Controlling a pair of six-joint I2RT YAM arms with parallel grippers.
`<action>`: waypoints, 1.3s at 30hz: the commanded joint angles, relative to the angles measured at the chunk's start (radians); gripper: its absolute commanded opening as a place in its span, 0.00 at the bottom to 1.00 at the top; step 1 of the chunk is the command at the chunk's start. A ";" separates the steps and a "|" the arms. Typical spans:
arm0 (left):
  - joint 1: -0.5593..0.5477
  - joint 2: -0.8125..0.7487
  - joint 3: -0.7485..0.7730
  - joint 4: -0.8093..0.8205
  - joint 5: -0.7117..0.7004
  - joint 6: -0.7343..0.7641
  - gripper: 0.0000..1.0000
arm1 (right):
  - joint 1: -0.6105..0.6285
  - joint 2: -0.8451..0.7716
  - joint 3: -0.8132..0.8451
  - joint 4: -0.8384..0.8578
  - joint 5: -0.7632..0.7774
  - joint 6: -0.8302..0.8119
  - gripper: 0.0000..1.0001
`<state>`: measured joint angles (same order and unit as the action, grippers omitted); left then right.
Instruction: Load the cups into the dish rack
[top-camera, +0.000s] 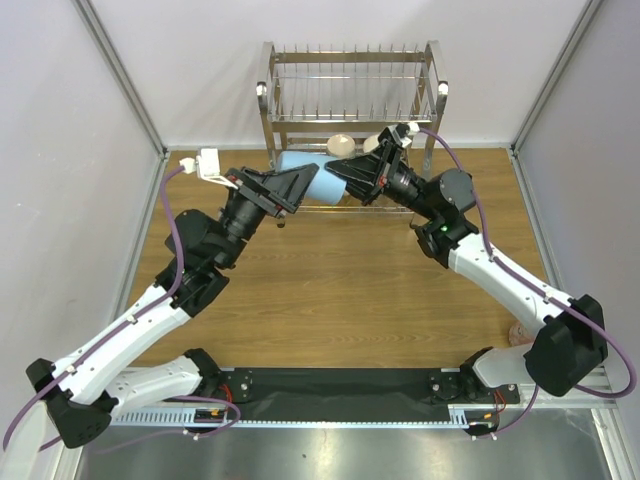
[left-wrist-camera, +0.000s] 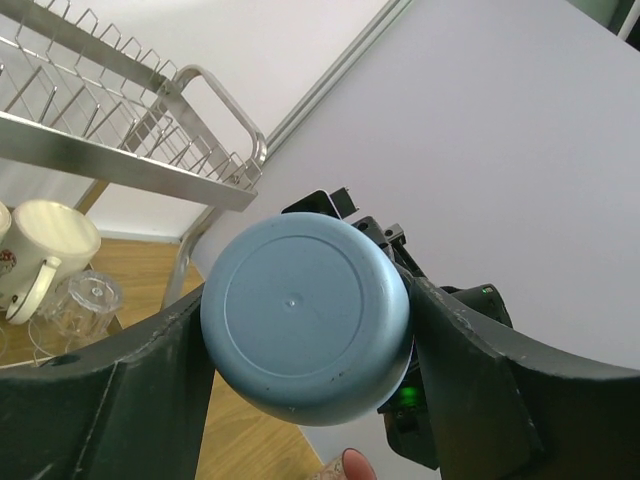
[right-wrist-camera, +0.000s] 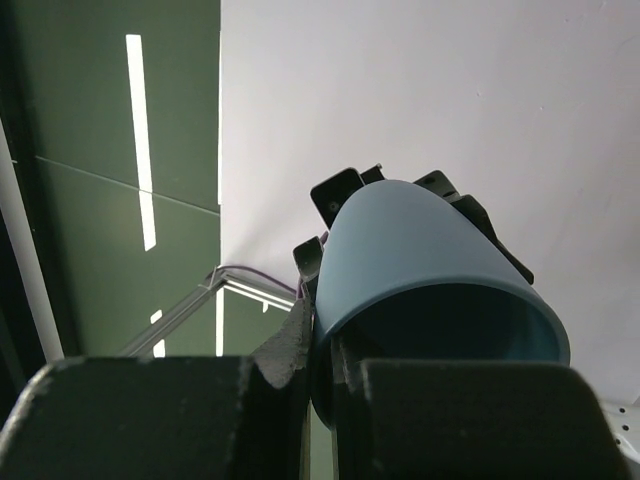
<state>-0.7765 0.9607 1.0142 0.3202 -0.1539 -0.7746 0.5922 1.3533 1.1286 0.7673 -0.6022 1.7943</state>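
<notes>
A light blue cup (top-camera: 303, 172) (left-wrist-camera: 305, 315) (right-wrist-camera: 430, 260) hangs on its side in the air just in front of the dish rack (top-camera: 350, 70) (left-wrist-camera: 130, 165), held from both ends. My left gripper (top-camera: 303, 190) (left-wrist-camera: 308, 335) has its two dark fingers pressed against either side of the cup's base. My right gripper (top-camera: 340, 170) (right-wrist-camera: 335, 375) is shut on the cup's rim, one finger inside and one outside. On the rack's lower tier stand two cream mugs (top-camera: 342, 145) (top-camera: 376, 143), one (left-wrist-camera: 45, 240) beside a clear glass tumbler (left-wrist-camera: 85, 300).
A pink mug (top-camera: 517, 332) (left-wrist-camera: 352, 465) stands on the wooden table at the right, partly behind the right arm. Pale walls enclose the table on three sides. The rack's upper tier (top-camera: 350, 100) with its prongs is bare.
</notes>
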 joint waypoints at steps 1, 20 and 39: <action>-0.004 -0.028 -0.011 0.062 0.037 -0.043 0.59 | 0.014 -0.028 -0.010 -0.016 0.012 -0.047 0.00; 0.016 -0.027 0.098 -0.150 0.059 0.181 0.00 | -0.104 -0.120 0.033 -0.632 -0.079 -0.326 0.98; 0.008 0.144 0.192 -0.360 -0.044 0.523 0.00 | -0.506 -0.324 0.092 -1.531 -0.062 -0.765 1.00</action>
<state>-0.7605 1.0882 1.2266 -0.0708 -0.1440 -0.3107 0.1032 1.0496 1.1595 -0.6476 -0.6399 1.1213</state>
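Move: The left hand already grips the blue cup near its base; the free left end of the dish rack's lower shelf lies about 26 cm ahead of it, 3 cm left and 30 cm down. On that shelf the flowered mug stands about 28 cm ahead and 7 cm right, the white mug beside it 17 cm right. The right hand pinches the cup's rim, the cup's middle some 4 cm to its left; the pink mug waits about 44 cm right of that hand, 13 cm back and 39 cm down. The right fingers open wide and let go of the cup's rim, then the hand draws away about 16 cm to the right and 17 cm down, with a small forward swing on the way, tipping its fingers from pointing up and left to slightly downward and turning clockwise. The left fingers keep their grip near the base; that hand dips and rises a couple of centimetres, then carries the cup down about 5 cm and forward some 3 cm towards the rack's lower shelf, rolling its left side up some 30 degrees so that its upward-slanting fingers come about level. ##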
